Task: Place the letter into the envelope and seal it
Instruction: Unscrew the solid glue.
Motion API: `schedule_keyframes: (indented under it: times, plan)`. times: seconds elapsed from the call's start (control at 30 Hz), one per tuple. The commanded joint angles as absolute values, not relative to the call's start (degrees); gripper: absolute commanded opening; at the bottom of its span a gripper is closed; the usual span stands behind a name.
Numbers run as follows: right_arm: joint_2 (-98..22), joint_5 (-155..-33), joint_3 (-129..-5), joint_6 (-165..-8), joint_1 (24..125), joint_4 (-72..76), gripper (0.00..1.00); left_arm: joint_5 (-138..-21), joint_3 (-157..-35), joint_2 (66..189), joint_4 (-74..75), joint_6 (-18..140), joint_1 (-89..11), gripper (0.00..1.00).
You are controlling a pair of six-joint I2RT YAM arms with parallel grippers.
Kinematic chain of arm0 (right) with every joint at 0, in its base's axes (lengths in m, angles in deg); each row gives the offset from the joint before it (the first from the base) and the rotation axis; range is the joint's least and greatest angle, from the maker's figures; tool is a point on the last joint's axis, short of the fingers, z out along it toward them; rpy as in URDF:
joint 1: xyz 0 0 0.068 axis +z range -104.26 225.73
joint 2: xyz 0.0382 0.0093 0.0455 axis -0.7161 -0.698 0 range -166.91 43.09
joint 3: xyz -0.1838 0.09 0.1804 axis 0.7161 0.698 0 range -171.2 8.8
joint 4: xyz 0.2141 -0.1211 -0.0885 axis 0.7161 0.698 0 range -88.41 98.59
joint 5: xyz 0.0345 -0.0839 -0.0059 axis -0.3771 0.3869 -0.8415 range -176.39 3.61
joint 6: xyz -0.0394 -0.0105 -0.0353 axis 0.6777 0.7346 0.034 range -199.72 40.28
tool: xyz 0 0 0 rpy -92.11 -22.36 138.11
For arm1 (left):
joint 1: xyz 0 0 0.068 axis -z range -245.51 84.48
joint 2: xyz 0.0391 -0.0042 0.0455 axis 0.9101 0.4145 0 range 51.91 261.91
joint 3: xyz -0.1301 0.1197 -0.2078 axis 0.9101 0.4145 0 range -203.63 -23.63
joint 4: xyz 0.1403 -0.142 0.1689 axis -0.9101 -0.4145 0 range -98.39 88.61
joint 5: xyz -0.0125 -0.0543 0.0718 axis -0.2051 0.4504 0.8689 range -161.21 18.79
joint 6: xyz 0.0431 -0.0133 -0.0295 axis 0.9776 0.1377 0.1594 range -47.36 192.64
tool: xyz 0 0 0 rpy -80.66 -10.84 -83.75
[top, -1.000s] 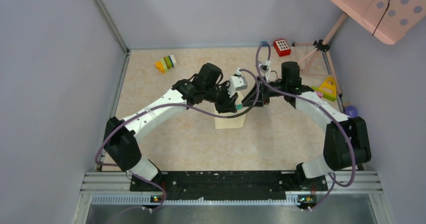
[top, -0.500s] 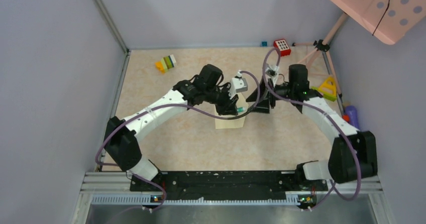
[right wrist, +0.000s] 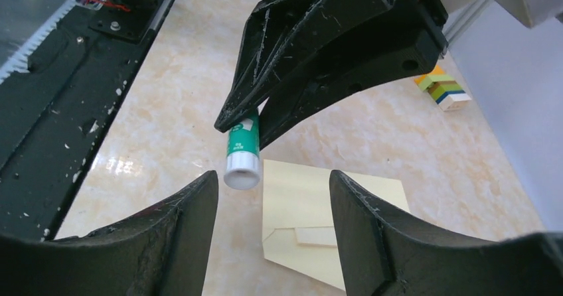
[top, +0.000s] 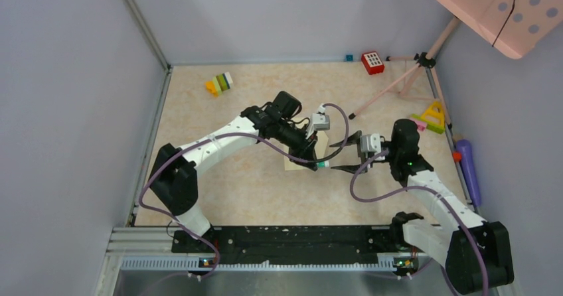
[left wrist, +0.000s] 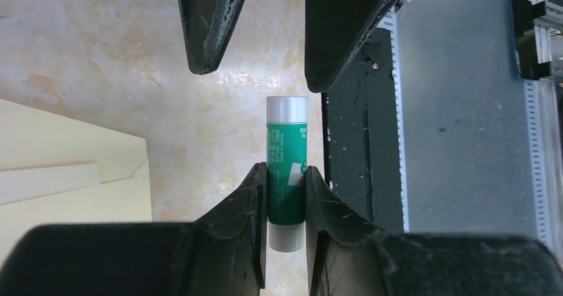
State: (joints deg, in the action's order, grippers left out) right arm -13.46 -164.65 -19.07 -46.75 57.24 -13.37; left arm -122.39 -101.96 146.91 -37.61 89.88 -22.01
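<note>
My left gripper (left wrist: 285, 176) is shut on a green glue stick (left wrist: 287, 150), holding it near its white base. The stick's other pale end points at my right gripper (top: 340, 154). That gripper (right wrist: 272, 180) stands open just in front of the stick (right wrist: 242, 147), with nothing between its fingers. The pale yellow envelope (top: 302, 160) lies flat on the table under and beside the left gripper (top: 321, 164), flap open. A paler strip at its mouth (right wrist: 319, 236) looks like the letter tucked inside.
A stack of coloured blocks (top: 219, 83) lies at the back left and a red toy (top: 372, 62) at the back. A tripod (top: 418, 64), a yellow triangle toy (top: 433, 115) and a purple object (top: 467, 160) stand along the right wall. The black base rail (top: 292, 239) runs along the near edge.
My right gripper has opened and drawn back toward the near right, away from the glue stick. The left gripper has carried the stick a little nearer.
</note>
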Motion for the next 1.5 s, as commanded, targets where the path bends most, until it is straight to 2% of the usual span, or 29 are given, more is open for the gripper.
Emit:
schedule_keyframes:
  times: [0.0,0.17,0.33,0.67,0.9,1.03,1.1,1.3,1.47]
  plan:
    - [-12.9,-168.4,-22.5,-30.7,58.0,-4.2,0.6,-128.1,-104.0,147.7,-38.7,91.3,-21.8,0.0]
    - [-14.2,-170.4,-25.0,-20.0,58.5,8.4,0.56,-129.1,-104.7,148.2,-39.3,91.2,-21.8,0.0]
    - [-14.9,-171.8,-26.2,-14.5,59.4,14.3,0.52,-129.2,-104.7,148.1,-39.4,91.2,-21.8,0.0]
    - [-14.7,-170.0,-25.6,-13.2,61.4,14.0,0.45,-128.5,-104.7,148.2,-38.7,90.7,-21.8,0.0]
    - [-14.7,-169.9,-25.4,-13.2,61.7,13.4,0.34,-127.4,-104.8,148.7,-38.1,90.1,-21.8,0.0]
    - [-14.8,-170.1,-25.5,-14.0,61.9,13.3,0.25,-126.4,-105.0,148.6,-37.9,89.8,-21.8,0.0]
    - [-15.3,-170.4,-25.5,-19.3,61.8,11.2,0.2,-124.9,-105.2,148.4,-37.5,89.6,-21.8,0.0]
    - [-20.8,-168.8,-28.5,-49.1,61.8,-2.5,0.07,-116.2,-104.5,145.8,-34.8,88.7,-21.8,0.0]
    - [-29.0,-161.5,-36.5,-72.4,61.7,-2.6,0.07,-107.9,-102.3,142.1,-31.1,88.7,-21.8,0.0]
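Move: The white cap end of the glue stick, which the left fingers still hold, lies about 2 cm back, 2 cm left and 1 cm below the right hand's open fingers. From the left hand this cap is some 4 cm right, 1 cm back and 1 cm down. The envelope is on the table roughly 18 cm below the right hand, 3 cm ahead and 7 cm left. The pink tripod foot stands about 15 cm ahead and 7 cm right of the right hand. Back about 3 cm, a little down and left, the right hand comes in line with the glue stick's cap, turning some 10 degrees counter-clockwise, and its fingers close and pinch the cap. Then it twists about its own finger line, top rolling forward nearly 30 degrees, and swings forward about 3 cm. The left hand keeps its hold on the green body, easing back 1.5 cm, then forward about 2.5 cm with the twist. ##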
